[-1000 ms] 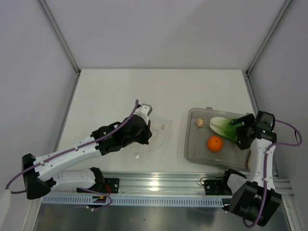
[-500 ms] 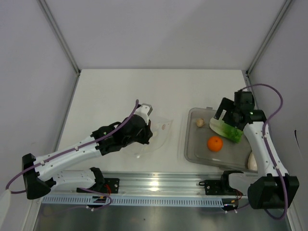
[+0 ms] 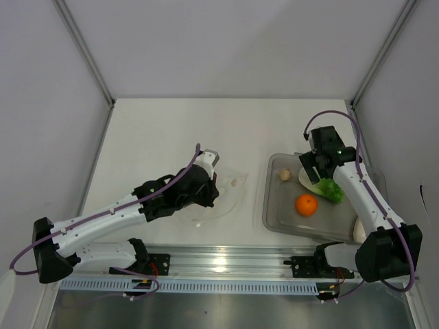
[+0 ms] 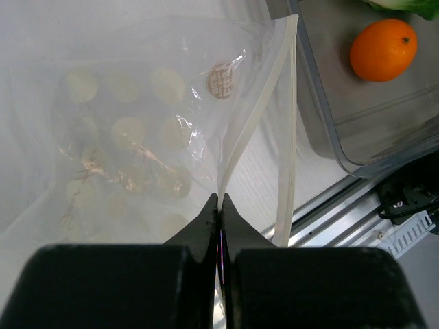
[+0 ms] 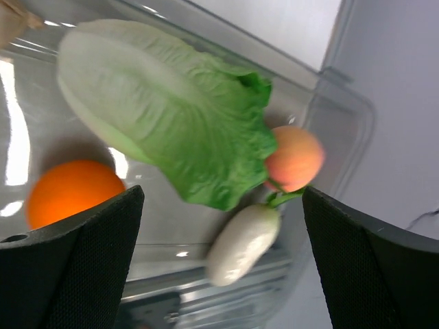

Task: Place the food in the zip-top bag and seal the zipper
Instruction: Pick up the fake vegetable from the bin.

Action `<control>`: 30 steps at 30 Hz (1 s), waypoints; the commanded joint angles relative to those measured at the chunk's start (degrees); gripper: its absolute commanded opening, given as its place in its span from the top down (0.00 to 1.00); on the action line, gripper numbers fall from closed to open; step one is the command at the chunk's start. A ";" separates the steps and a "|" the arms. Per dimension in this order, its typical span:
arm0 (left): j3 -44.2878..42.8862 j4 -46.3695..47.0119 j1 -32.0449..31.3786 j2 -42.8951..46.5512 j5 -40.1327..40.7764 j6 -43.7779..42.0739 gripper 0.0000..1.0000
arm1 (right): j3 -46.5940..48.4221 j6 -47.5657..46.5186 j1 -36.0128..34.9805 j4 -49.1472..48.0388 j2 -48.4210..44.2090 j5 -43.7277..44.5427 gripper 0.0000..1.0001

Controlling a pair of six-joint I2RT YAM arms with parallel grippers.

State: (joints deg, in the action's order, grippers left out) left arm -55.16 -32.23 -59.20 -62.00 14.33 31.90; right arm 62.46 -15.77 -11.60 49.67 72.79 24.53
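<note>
The zip-top bag (image 3: 232, 193) lies crinkled on the table left of the tray, and shows see-through in the left wrist view (image 4: 130, 130). My left gripper (image 3: 213, 192) (image 4: 219, 200) is shut on the bag's mouth edge, where the zipper (image 4: 250, 113) runs as a pale strip. The food sits in the clear tray (image 3: 271, 205): a lettuce head (image 3: 322, 185) (image 5: 164, 103), an orange (image 3: 306, 204) (image 5: 68, 192), a pale egg-like piece (image 3: 359, 230) (image 5: 243, 243) and a reddish round fruit (image 5: 295, 157). My right gripper (image 3: 312, 170) (image 5: 221, 199) hangs open just above the lettuce, holding nothing.
A small beige piece (image 3: 285, 175) lies in the tray's back left corner. The tray's wall (image 4: 322, 116) stands close to the bag's mouth. A metal rail (image 3: 226, 260) runs along the table's near edge, and white walls close in both sides.
My right arm has risen a little and turned well round, and still stands over the lettuce, still open. The left gripper keeps its hold on the bag, nearly unmoved.
</note>
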 commanded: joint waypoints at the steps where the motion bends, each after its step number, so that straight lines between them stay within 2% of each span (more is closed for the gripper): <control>1: 0.49 2.08 0.40 -0.23 -1.49 -0.35 0.99 | 0.57 -14.89 2.01 -1.94 -2.39 -0.97 0.01; 11: 1.37 2.43 0.40 0.47 -2.99 -0.43 0.99 | -3.39 -18.24 2.01 -2.65 0.77 -9.05 0.01; 30: 1.81 2.96 0.40 0.91 -4.57 -0.44 0.99 | -7.26 -18.07 4.56 -9.32 4.64 -10.30 0.02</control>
State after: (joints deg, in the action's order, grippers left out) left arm -53.43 -30.89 -59.18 -62.08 11.00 31.90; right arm 55.83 -33.10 -7.64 43.33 76.69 14.96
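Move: The leafy green fake vegetable lies in the bin beneath the open right gripper, its middle about 4 cm ahead, 2 cm to the left and some 8 cm below. From that hand, at much the same depth, the orange is about 4 cm back and 8 cm left, the garlic-like piece 7 cm ahead and 15 cm left, and the peach level and 11 cm right. For the left hand the vegetable is roughly 40 cm right, 12 cm ahead and 11 cm lower. With its fingers held wide open, the right hand sinks about 5 cm, nearly straight down, towards the leafy vegetable, after a brief 1 cm sway to the right and back at the start. On the way the wrist turns some 15 degrees counter-clockwise and tips about 10 degrees further down, so that the fingers come to either side of the vegetable's leafy part as seen along the hand, while the left hand keeps the bag's mouth pinched and eases back and down a centimetre. ##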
